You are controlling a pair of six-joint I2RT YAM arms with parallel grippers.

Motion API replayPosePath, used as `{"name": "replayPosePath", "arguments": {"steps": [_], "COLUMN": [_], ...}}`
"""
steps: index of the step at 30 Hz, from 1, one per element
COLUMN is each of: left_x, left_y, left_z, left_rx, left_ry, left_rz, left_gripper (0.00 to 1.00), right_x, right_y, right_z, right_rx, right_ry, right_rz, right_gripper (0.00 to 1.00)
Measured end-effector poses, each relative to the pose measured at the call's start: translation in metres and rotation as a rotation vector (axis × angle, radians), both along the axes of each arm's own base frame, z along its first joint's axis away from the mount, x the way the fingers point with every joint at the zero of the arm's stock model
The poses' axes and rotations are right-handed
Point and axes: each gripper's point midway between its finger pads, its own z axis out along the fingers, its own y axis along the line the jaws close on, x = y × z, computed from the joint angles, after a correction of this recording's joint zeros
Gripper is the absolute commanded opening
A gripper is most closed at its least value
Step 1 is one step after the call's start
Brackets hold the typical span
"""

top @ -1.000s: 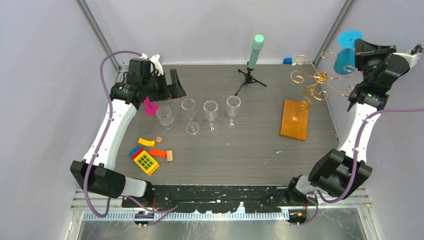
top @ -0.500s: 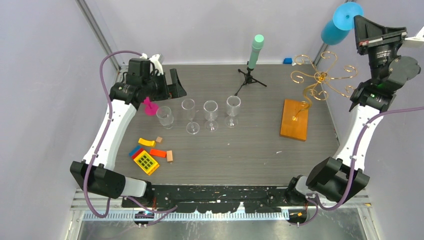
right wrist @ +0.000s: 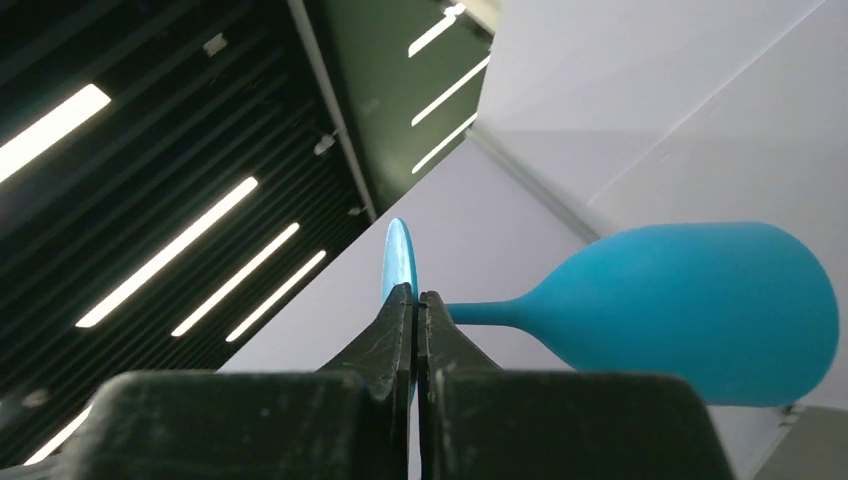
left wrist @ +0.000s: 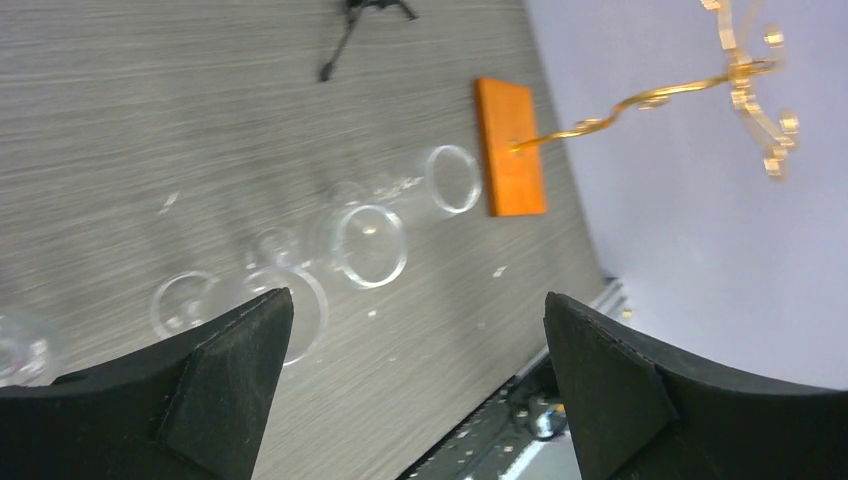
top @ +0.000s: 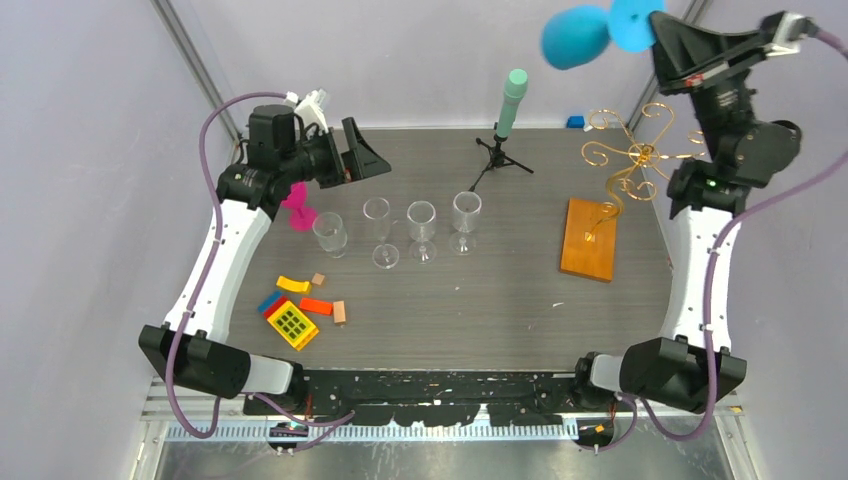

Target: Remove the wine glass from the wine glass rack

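Note:
My right gripper (top: 662,30) is raised high above the table's back right corner, shut on the flat foot of a blue wine glass (top: 575,38). In the right wrist view the closed gripper (right wrist: 415,295) pinches the foot's edge, and the glass (right wrist: 700,310) lies sideways, bowl to the right. The glass hangs clear of the wine glass rack (top: 640,155), whose gold spiral arms rise from an orange wooden base (top: 588,240). My left gripper (top: 365,160) is open over the back left, holding nothing. The left wrist view has its gripper (left wrist: 415,300) wide apart and the rack (left wrist: 510,145) beyond.
Several clear glasses (top: 421,228) stand in a row at mid-table, with a pink glass (top: 300,215) at their left end. A black tripod with a mint cylinder (top: 510,105) stands at the back. Coloured toy blocks (top: 295,310) lie front left.
The right arm has swung the blue wine glass up and to the left, away from the rack's arms. The left gripper has shifted slightly right, still open.

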Motion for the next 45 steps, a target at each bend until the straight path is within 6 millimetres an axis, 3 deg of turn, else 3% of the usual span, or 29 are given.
{"name": "replayPosePath", "arguments": {"steps": [3,10,19,24,28,32,38,45], "left_x": [-0.001,-0.005,-0.014,-0.028,-0.038,-0.045,-0.050,-0.056], "left_y": [-0.013,-0.038,-0.050,-0.048,-0.046,-0.045,-0.044,-0.044], "left_z": [0.019,0.074,0.143,0.178,0.193,0.201,0.208,0.210], "left_rx": [-0.087,-0.376,-0.733,-0.856,-0.919,-0.957,-0.994,-1.000], "left_ry": [-0.028,-0.078,-0.088,-0.117,-0.118,-0.107,-0.098,-0.112], "left_rz": [-0.045,-0.117,-0.192,-0.251,-0.287,-0.315,-0.348,-0.384], "left_gripper": [1.00,1.00,0.98,0.89,0.82,0.74,0.53,0.51], "right_x": [-0.004,-0.018,-0.011,-0.012,-0.014,-0.006,0.007,0.006], "right_y": [0.036,0.095,0.162,0.180,0.192,0.199,0.202,0.203], "right_z": [-0.001,0.000,-0.028,-0.038,-0.041,-0.048,-0.056,-0.055], "right_rx": [0.013,0.066,0.143,0.158,0.164,0.187,0.244,0.276], "right_ry": [0.012,0.006,0.108,0.144,0.146,0.163,0.199,0.179], "right_rz": [0.135,0.348,0.580,0.627,0.665,0.705,0.755,0.800], "right_gripper": [0.00,0.00,0.00,0.00,0.00,0.00,0.00,0.00]}}
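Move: The open left hand goes for the blue wine glass, already held near its foot by the right hand; the glass's middle lies about 35 cm to the left hand's right, level fore and aft, some 25 cm higher. A clear glass stands nearly under the left hand, 7 cm back and 25 cm down. From the right hand, the left gripper is 40 cm left, 2 cm farther out and 30 cm lower, and the green lamp 14 cm ahead, 17 cm left, 45 cm down. Right hand carries the glass some 20 cm left; left hand rises about 20 cm, half-closing at its rim. ##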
